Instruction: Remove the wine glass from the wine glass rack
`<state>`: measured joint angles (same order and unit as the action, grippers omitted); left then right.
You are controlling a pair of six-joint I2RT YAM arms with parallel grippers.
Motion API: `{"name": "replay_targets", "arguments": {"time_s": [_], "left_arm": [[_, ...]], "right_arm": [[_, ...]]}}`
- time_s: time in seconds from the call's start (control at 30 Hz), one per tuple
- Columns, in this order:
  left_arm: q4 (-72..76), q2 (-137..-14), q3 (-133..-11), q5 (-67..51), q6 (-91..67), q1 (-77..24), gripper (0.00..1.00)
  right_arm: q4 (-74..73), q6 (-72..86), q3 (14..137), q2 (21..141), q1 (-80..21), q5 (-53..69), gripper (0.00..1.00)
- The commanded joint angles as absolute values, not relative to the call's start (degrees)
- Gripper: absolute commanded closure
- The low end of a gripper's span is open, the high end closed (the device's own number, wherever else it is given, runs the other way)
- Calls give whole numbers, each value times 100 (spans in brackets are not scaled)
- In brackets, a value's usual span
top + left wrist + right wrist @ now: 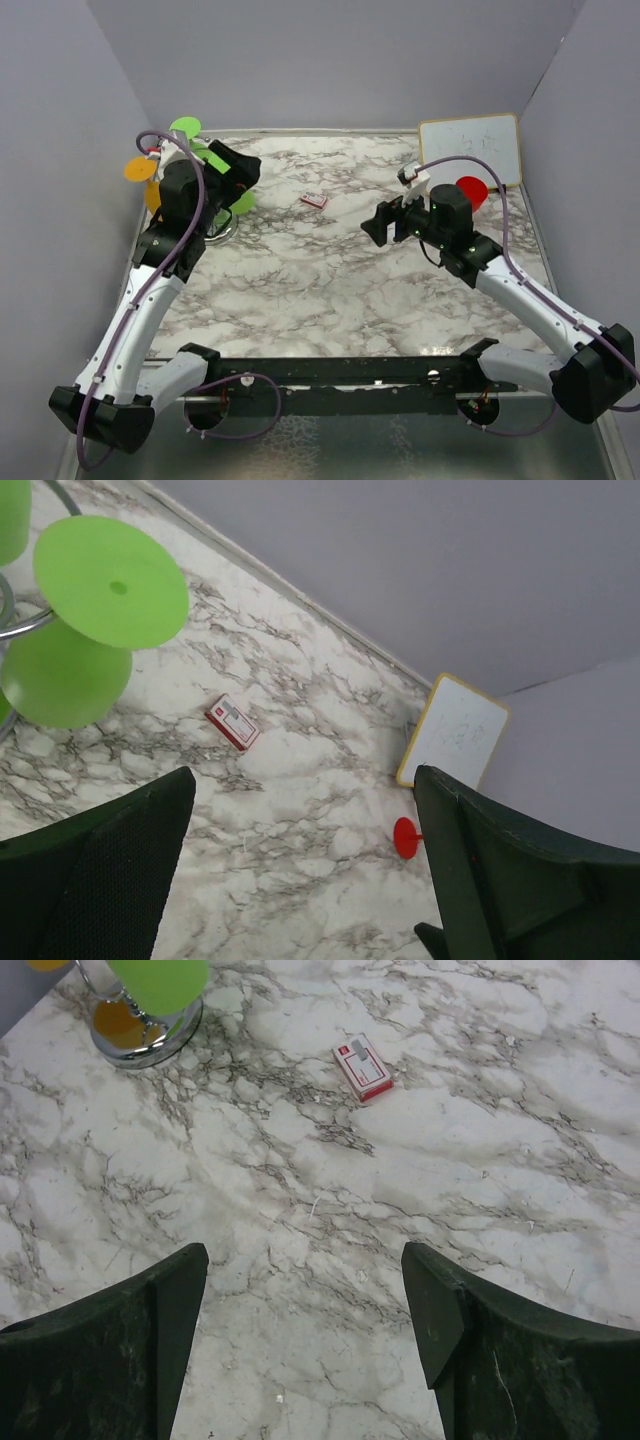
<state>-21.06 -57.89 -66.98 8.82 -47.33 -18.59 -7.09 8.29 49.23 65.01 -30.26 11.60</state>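
Observation:
The wine glass rack [222, 228] stands at the back left, its shiny round base [140, 1040] on the marble. Green wine glasses [185, 127] and an orange one [139, 168] hang on it. Two green glass feet [110, 580] fill the top left of the left wrist view, beside a rack wire [20, 625]. My left gripper [235, 165] is open right beside the rack, with nothing between its fingers [305, 790]. My right gripper [378, 225] is open over mid-table, holding nothing [305, 1260]. A red wine glass [471, 190] is on the table behind the right arm, partly hidden.
A white board with a yellow frame [470, 148] leans in the back right corner. A small red and white box [314, 200] lies on the marble between the arms. Grey walls close in the left, back and right sides.

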Motion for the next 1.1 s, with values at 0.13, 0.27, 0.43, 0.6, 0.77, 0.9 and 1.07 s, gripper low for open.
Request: {"name": "replay_targets", "arguments": {"time_s": [0.13,0.27,0.43,0.6,0.77,0.9,1.07], "left_arm": [[-1659,-5473,-5949,1697,-7059,-1652,12],[-1644,-5596,-5822,2207,-7431,-1643,15],[-1332,-5808,-5658,2762,-7475,-1644,19],[-1137,-6039,-5643,2969,-7494,-1631,27],[-1239,-6316,-5811,3137,-7547,-1611,27],[-1133,-6469,-5846,3287,-7646,-1601,32],[-1047,-6678,-5944,3447,-7665,-1591,42]], "right_arm": [[-225,869,4779,6201,-3015,1061,20],[-187,870,4742,6133,-3015,1072,20],[-143,870,4701,6079,-3015,1094,21],[-115,862,4676,6030,-3009,1043,21],[-61,861,4629,5978,-3014,1037,21],[-61,854,4635,5976,-3010,1038,21],[-38,852,4609,5937,-3015,1024,21]]}}
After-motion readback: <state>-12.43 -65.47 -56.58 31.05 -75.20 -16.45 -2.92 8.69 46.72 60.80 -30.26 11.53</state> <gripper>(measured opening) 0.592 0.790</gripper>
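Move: The near green wine glass hangs upside down from the rack, roughly 6 cm ahead of the left hand, 7 cm to its left and 13 cm below. The rack's middle stands about 14 cm left of the hand and 3 cm ahead; the far green glass is about 7 cm beyond the near one and 8 cm farther left, and the orange glass some 25 cm left and 5 cm ahead of the hand. From the right hand the near green glass lies about 32 cm left and 10 cm ahead, near its height. Towards the foot of the near green glass the open left hand sinks about 8 cm while moving left some 6 cm and, mostly later, forward about 5 cm. On the way it swings some 30 degrees counter-clockwise and rolls its left side down; the fingers narrow from nearly full to a little over half open, with no touch yet to be seen. ##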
